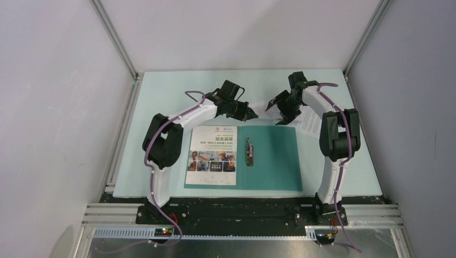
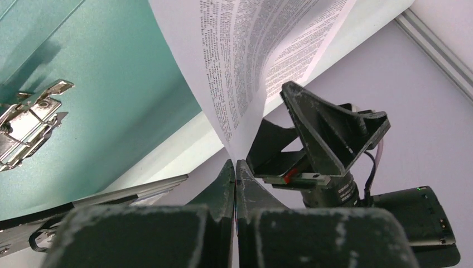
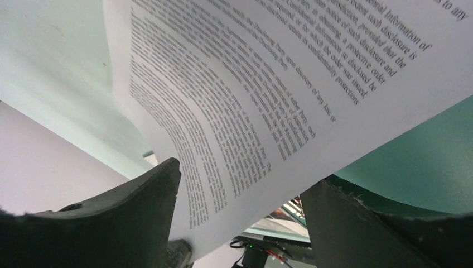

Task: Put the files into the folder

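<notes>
The teal folder [image 1: 274, 161] lies open on the table, its metal clip [image 1: 249, 152] at the spine. The brochure file [image 1: 212, 156] lies flat on the folder's left half. The text file [image 1: 309, 121] curls up off the table behind the folder's right half. My left gripper [image 1: 253, 112] is shut on that sheet's corner; in the left wrist view the text file [image 2: 245, 67] rises from the closed left gripper [image 2: 235, 167]. My right gripper [image 1: 279, 107] stands open beside it. In the right wrist view the text file [image 3: 279, 100] hangs loose between the spread jaws of the right gripper [image 3: 240, 190].
A pale green mat [image 1: 161, 129] covers the table inside white walls with metal rails [image 1: 115, 37]. In the left wrist view the right gripper [image 2: 329, 139] sits close behind the sheet, and the clip [image 2: 28, 123] and folder [image 2: 111, 84] lie below left.
</notes>
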`<act>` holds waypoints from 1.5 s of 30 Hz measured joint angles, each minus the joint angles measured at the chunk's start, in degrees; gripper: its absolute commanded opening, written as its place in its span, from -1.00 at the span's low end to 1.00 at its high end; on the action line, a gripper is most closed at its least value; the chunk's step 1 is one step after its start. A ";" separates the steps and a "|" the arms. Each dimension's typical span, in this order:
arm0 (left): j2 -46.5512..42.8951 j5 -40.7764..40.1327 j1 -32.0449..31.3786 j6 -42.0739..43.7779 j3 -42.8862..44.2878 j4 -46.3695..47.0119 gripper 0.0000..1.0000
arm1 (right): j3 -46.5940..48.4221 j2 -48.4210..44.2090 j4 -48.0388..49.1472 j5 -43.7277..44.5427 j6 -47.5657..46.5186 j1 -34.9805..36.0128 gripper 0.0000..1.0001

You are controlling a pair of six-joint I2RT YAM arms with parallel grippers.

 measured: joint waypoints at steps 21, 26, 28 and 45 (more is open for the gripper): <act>-0.24 0.42 -1.20 -0.37 -0.24 -1.33 0.16 | 4.52 3.56 2.51 3.48 -4.81 0.94 -1.00; -0.26 0.33 -1.05 1.29 -0.24 -1.60 0.53 | 5.60 4.46 4.04 3.91 -9.44 0.92 -1.00; -0.48 0.13 -0.59 2.84 -0.24 -1.88 0.62 | 6.36 4.87 5.22 3.39 -13.75 0.79 -1.00; -12.81 -6.60 26.38 49.40 -1.16 -2.45 0.81 | 3.37 -7.10 3.23 -34.14 -55.01 -12.31 -1.00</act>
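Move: At the right fingers, open around it, is the near edge of the lifted sheet, about 2 cm ahead and 1 cm down. The sheets still on the table lie some 19 cm to the right, 2 cm ahead; the folder's middle is 15 cm back and 15 cm left, its clip 13 cm back and 12 cm left, all roughly 8 cm below. That same edge is about 9 cm to the right of the left hand, 4 cm ahead and 4 cm lower, its corner pinched there. Closing on the sheet's near edge while easing about 3 cm forward, the right fingers pinch it; the left fingers then open, let go of the corner, and swing away some 24 cm left, also forward and up. Keeping hold, the right hand goes a little farther forward, then rises about 11 cm while drawing back and slightly right, its fingers tipping outward and turning counter-clockwise some 45 degrees. ##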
